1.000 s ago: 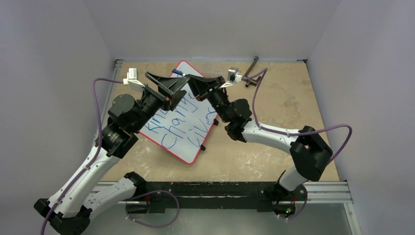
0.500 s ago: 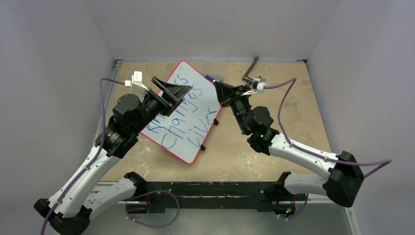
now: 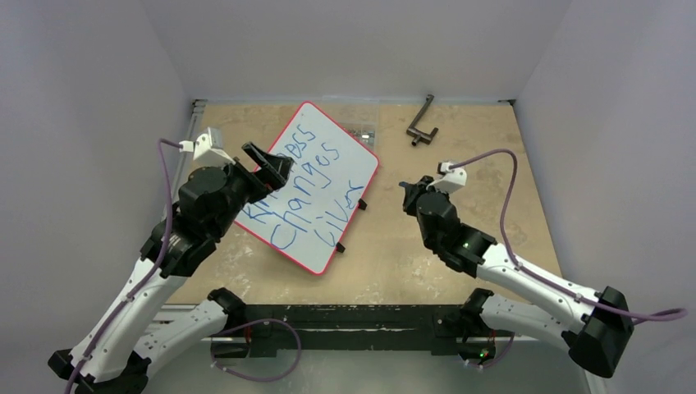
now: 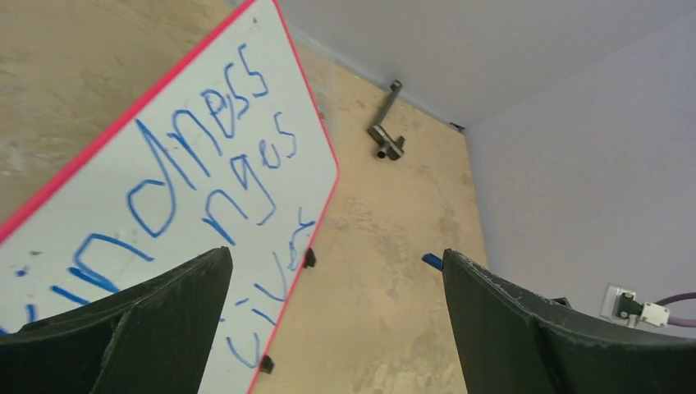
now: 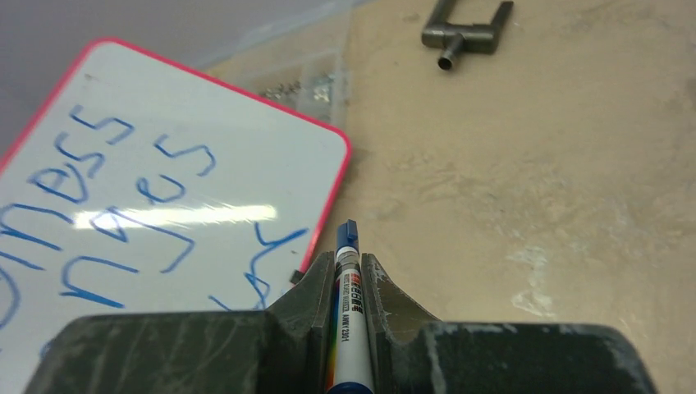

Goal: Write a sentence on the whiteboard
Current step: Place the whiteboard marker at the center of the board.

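Observation:
The whiteboard (image 3: 361, 160), white with a red rim and small black clips, lies tilted on the table left of centre. The sentence (image 3: 308, 193) is written on it in blue slanted lines reading "Kindness changes lives". My left gripper (image 3: 275, 168) is open and empty, above the board's left part. In the left wrist view, its gripper (image 4: 335, 254) frames the board (image 4: 98, 164) and the blue words (image 4: 205, 148). My right gripper (image 3: 408, 193) is to the right of the board, off it, and shut on a blue-capped white marker (image 5: 345, 312). The right wrist view shows the board's corner (image 5: 246, 156) ahead.
A dark metal L-shaped tool (image 3: 422, 123) lies at the back right of the table. A clear plastic compartment box (image 3: 359, 127) sits behind the board's far corner. Grey walls close the left, back and right sides.
My right arm has drawn back from the board's far edge toward the near right, still holding the marker. My left gripper has pulled back to the left and nearer.

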`<state>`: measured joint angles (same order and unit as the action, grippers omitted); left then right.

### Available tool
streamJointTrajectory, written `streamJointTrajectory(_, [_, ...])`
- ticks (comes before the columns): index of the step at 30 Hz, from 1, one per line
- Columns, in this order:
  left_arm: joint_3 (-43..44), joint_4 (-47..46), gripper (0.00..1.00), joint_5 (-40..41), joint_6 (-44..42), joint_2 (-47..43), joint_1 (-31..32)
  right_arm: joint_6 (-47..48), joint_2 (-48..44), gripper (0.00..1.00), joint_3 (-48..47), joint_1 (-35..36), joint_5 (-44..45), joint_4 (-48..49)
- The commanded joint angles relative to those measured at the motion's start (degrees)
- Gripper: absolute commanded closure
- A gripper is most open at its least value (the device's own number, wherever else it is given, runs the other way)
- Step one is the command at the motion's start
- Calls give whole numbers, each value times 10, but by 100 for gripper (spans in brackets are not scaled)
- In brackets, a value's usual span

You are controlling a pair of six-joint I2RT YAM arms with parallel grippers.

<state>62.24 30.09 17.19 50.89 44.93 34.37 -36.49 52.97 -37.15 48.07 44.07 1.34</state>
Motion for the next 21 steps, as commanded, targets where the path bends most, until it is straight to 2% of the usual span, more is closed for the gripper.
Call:
streamJointTrajectory(1, [30, 45, 0, 88, -99, -21, 0, -44, 45, 100, -44, -1, 27, -143])
streamJointTrajectory(7, [43, 92, 0, 147, -156, -31, -4, -53, 149, 100, -71, -3, -17, -182])
streamJointTrajectory(12, [44, 109, 0, 152, -165, -36, -10, -58, 281, 100, -125, -3, -24, -243])
streamJointTrajectory(17, [38, 109, 0, 143, -171, -41, -12, -43, 375, 100, -121, -5, -74, -206])
streamJointTrajectory(21, [38, 110, 0, 142, -176, -41, -13, -49, 404, 100, -118, -5, -89, -199])
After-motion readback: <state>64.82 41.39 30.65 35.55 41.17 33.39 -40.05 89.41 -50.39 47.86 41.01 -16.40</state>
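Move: The right hand holds the capped marker; the middle of the whiteboard lies about 22 cm to its left, 6 cm ahead and some 21 cm below. The upper black clip on the board's right edge is roughly 10 cm left and 2 cm ahead, the parts box 15 cm left and 22 cm ahead. From the empty left hand, the board's middle is about 9 cm ahead, 7 cm right and 33 cm below. Sinking about 16 cm towards the board's level, the right hand keeps its grip on the marker and comes down over bare table just right of the board, tipping its fingers some 30 degrees downward while its left side rolls down about as much; at the end the descent stops and it eases forward and left. The left hand, still wide open and touching nothing, draws 7 cm left above the board, rolling its left side up. ##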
